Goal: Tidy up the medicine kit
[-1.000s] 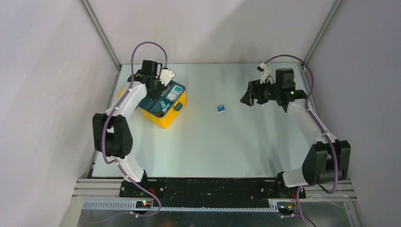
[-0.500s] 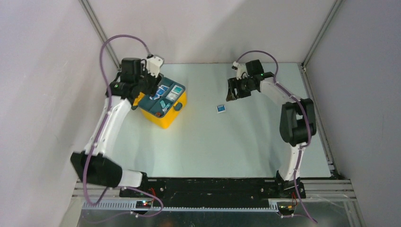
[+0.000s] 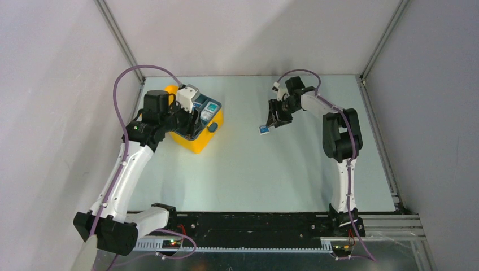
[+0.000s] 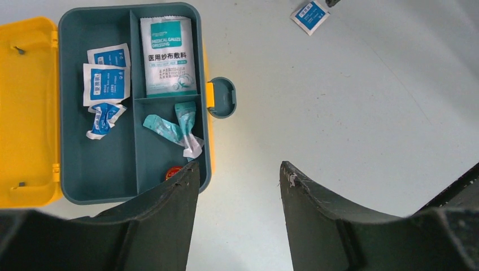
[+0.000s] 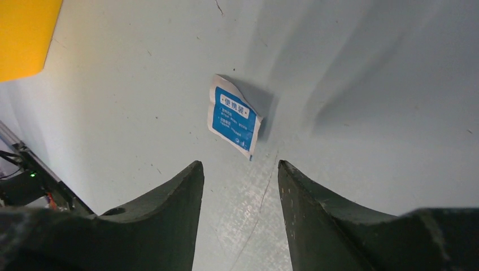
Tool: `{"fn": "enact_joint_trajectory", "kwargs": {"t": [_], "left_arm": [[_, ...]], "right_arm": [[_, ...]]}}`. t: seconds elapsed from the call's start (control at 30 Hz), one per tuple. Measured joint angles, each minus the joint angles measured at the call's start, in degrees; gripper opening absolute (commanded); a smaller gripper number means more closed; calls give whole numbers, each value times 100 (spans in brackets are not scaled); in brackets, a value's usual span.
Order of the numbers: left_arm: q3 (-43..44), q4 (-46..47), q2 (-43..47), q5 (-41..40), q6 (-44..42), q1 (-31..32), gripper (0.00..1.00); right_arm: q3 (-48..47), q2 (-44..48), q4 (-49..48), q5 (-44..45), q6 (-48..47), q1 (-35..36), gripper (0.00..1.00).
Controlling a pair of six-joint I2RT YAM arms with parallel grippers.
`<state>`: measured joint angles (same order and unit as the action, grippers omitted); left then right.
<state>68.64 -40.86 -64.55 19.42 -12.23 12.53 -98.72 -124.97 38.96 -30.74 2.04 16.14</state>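
The medicine kit (image 3: pixel 199 143), a yellow box, lies open at the back left with its lid (image 4: pixel 27 113) flat. Its teal tray (image 4: pixel 113 166) holds a gauze pack (image 4: pixel 168 56), blue sachets (image 4: pixel 106 76) and teal wrapped pieces (image 4: pixel 175 127). My left gripper (image 3: pixel 191 119) hovers over the kit, open and holding nothing (image 4: pixel 237 166). A loose blue-and-white sachet (image 3: pixel 264 129) lies on the table mid-back. My right gripper (image 3: pixel 275 119) hangs just right of it, open, with the sachet (image 5: pixel 233 121) just ahead of its fingertips (image 5: pixel 238 164).
The kit's blue-grey latch (image 4: pixel 223 97) sticks out of its front side. Pale walls and metal frame posts (image 3: pixel 121 42) close in the table at left, back and right. A black rail (image 3: pixel 254 223) with both arm bases runs along the near edge.
My right gripper has swung left and down to the loose sachet, its jaws narrowing. My left gripper has risen higher above the kit.
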Motion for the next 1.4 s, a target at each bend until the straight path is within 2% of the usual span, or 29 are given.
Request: {"fn": "enact_joint_trajectory", "kwargs": {"t": [0.27,0.33,0.53,0.57,0.63,0.8,0.9,1.23,1.4], "left_arm": [[-39,2,98,103,68,0,59],[-46,2,98,142,90,9,58],[-175,13,92,240,190,94,58],[-197,24,87,260,214,107,58],[-232,46,66,332,269,131,60],[-234,201,-120,586,483,188,63],[-238,369,-321,935,682,223,63],[-503,1556,-1029,1891,1550,525,64],[-1123,2911,-1054,2225,2015,673,64]], "right_arm": [[-138,-507,66,-557,293,-4,46],[-160,-546,63,-610,343,-4,41],[-315,-822,63,-1003,511,0,19],[-356,-872,59,-1080,540,-2,10],[-417,-986,22,-1226,562,-2,0],[-313,-973,-61,-1572,507,0,0],[131,-619,-188,-1759,385,0,0],[1506,2229,-1086,-2529,101,87,0],[1652,2728,-1624,-3027,350,232,0]]}}
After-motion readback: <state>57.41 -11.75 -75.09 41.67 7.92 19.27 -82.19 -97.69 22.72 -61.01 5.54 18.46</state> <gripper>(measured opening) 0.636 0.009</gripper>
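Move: About 4 cm left of the right hand and 2 cm nearer the base, the last blue-and-white sachet lies on the table, some 4 cm below the fingers. The open medicine kit's tray is roughly 25 cm to the right hand's left, level in reach and 7 cm higher. From the empty left hand, the sachet is about 11 cm ahead, 24 cm right and 24 cm down; the tray is some 13 cm ahead, 1 cm left and 12 cm down. Sinking some 3 cm and easing as far left, the right hand shuts its half-open fingers on the sachet's near-right edge, then lifts it about 22 cm while drawing back 8 cm, its fingers swinging up to point more levelly left. The left hand, fingers still open, travels some 12 cm right and slightly down from the kit towards the sachet, rolling its right side up. ##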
